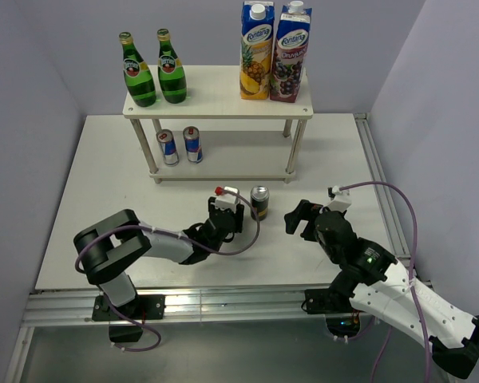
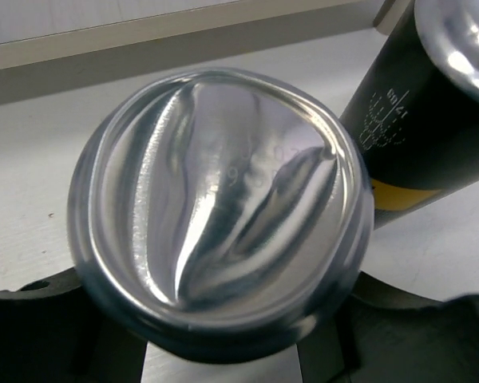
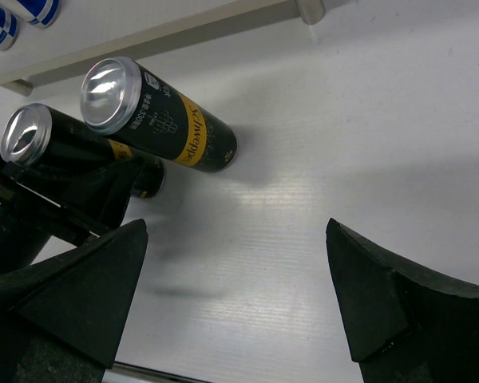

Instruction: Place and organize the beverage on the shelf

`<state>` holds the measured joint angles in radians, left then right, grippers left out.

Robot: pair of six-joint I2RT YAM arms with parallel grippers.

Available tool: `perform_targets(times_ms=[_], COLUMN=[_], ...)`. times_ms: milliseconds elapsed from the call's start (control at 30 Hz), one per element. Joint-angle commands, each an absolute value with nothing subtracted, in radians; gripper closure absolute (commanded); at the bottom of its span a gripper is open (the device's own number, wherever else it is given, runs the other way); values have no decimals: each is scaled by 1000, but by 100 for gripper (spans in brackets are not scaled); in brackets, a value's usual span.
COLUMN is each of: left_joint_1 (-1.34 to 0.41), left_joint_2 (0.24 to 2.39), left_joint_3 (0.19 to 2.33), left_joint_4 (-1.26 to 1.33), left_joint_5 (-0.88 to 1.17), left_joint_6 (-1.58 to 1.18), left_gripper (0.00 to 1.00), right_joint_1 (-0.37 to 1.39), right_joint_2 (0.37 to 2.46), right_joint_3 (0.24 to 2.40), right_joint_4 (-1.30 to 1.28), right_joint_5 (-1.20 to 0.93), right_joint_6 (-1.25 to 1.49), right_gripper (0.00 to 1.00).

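Observation:
A dark slim can (image 2: 223, 207) fills the left wrist view, silver end toward the camera. My left gripper (image 1: 223, 217) is shut on it, dark fingers (image 2: 32, 327) against its sides. That can (image 3: 56, 144) also shows in the right wrist view, held low down. A second dark slim can (image 1: 259, 202) (image 3: 164, 128) stands on the table just right of it. My right gripper (image 1: 302, 219) (image 3: 235, 295) hangs open over bare table right of both cans. On the shelf (image 1: 223, 92), two green bottles (image 1: 137, 73) (image 1: 172, 70) stand top left. Two blue-silver cans (image 1: 168, 147) (image 1: 192, 144) stand on the lower board.
Two tall juice cartons (image 1: 256, 49) (image 1: 290, 54) stand on the right end of the shelf's top board. The shelf's front legs (image 1: 294, 152) rise just behind the dark cans. A metal rail (image 1: 223, 307) runs along the table's near edge.

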<state>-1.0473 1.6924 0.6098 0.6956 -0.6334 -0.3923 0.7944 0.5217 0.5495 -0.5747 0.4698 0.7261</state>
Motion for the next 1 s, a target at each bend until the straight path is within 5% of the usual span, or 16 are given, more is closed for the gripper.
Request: perform_targets(times_ms=[0,333,967], left_joint_1=[-1039,-896,-759], left_joint_2=[1606,1609,2008], left_joint_3=[658,862,1374], left_joint_4=[684,600,531], left_joint_5=[-663,-540,-492], left_joint_6=[-342,-264,-221], left_gripper=[100,100,100], right_joint_1=[802,802,804], right_joint_2=[520,500,494], right_joint_3=[549,543,541], right_joint_4=[-531,-528,-526], right_joint_5=[479,480,472], right_joint_6=[716,718,716], right_gripper=[0,0,0])
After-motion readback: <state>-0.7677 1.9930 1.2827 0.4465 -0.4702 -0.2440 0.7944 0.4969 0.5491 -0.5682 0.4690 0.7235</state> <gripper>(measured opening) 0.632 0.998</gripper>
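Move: The left hand already has its fingers shut on the near Schweppes can. The free spot on the lower shelf lies about 21 cm ahead of it, 4 cm to the right and 4 cm higher. The other Schweppes can stands some 6 cm ahead and 7 cm right; the two Red Bull cans are about 23 cm ahead, 13 and 21 cm to the left and 3 cm up. From the idle right hand, that spot is some 30 cm ahead, 18 cm left and 6 cm lower. Keeping its pinch on the near Schweppes can, the left hand lifts it off the table, first easing about 1 cm left, then sweeping forward and up past the left side of the other Schweppes can. It covers some 17 cm forward, drifting about 3 cm right late on; it rises about 10 cm before sinking a couple towards the lower shelf board, with the fingers tipping up about 5 degrees. ##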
